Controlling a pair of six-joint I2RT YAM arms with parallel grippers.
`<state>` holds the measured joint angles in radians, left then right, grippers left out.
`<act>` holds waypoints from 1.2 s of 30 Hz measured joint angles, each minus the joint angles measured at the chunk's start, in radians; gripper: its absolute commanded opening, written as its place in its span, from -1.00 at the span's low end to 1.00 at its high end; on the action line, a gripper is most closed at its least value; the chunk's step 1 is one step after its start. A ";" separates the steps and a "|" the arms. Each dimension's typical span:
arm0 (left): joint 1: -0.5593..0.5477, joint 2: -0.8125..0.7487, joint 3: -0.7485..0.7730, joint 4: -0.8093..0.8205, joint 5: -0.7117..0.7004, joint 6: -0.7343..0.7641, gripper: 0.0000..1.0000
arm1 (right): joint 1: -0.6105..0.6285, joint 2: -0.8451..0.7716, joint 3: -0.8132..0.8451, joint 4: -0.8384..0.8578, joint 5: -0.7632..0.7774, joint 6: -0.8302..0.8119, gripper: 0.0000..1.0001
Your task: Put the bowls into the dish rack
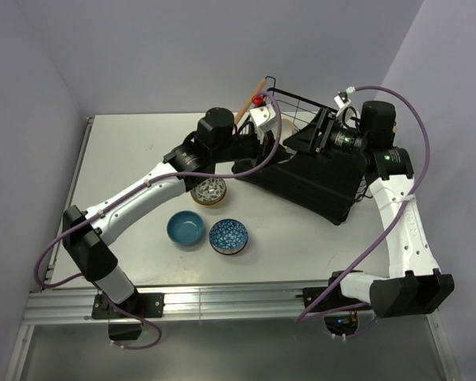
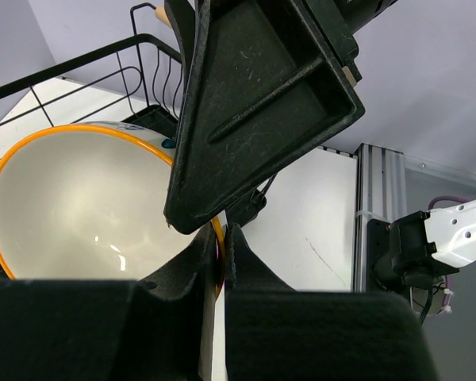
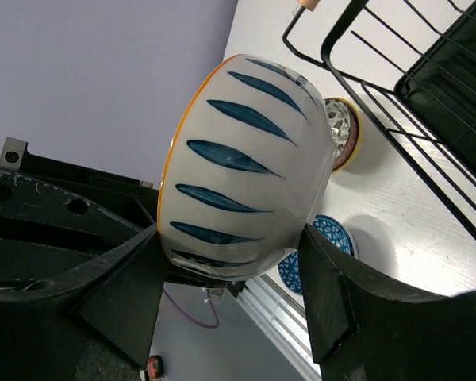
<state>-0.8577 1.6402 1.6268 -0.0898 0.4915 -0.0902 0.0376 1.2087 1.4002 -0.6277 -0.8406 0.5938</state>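
A white bowl with blue stripes and an orange rim hangs in the air at the dish rack's near end. My left gripper is shut on its orange rim. My right gripper straddles the same bowl, one finger at the mouth and the other at the foot, both touching it. In the top view both grippers meet at the bowl, left gripper, right gripper. The black wire dish rack lies under and behind them. Its wires show in the left wrist view and the right wrist view.
Three more bowls sit on the table in front of the rack: a patterned one with a yellow rim, a plain teal one and a blue-patterned one. A wooden handle sticks out at the rack's far corner. Walls close in behind and to the right.
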 measured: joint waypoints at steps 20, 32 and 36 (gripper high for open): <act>-0.015 0.000 0.000 -0.008 0.020 -0.001 0.55 | -0.057 0.014 0.000 0.000 0.016 -0.069 -1.00; 0.063 -0.063 0.012 -0.187 0.037 -0.037 0.99 | -0.143 0.171 0.236 -0.201 0.138 -0.431 -1.00; 0.192 -0.120 0.008 -0.227 0.085 -0.089 0.99 | -0.143 0.216 0.343 -0.282 0.218 -0.576 -1.00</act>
<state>-0.6662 1.5200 1.6348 -0.3168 0.5762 -0.1795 -0.1051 1.4246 1.7432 -0.9092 -0.6224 0.0174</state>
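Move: The leaf-striped bowl stands on edge in both grippers; its middle is about 4 cm ahead and 3 cm left of the right hand, about 5 cm ahead and 2 cm right of the left. From the right hand the dish rack's middle is roughly 20 cm ahead, 9 cm right and 30 cm below. Down on the table, the floral bowls lie about 9 cm ahead and 24 cm left, the blue-patterned bowls about 7 cm back and 17 cm left. The left fingers let go of the leaf-striped bowl's rim, opening wide and easing back a centimetre, then the arm swings left, clear of it by about 8 cm. The right hand keeps its grip, with no change in opening, and carries the bowl right and forward over the rack, some 11 cm, its fingertips tipping down nearly 30 degrees on the way. ##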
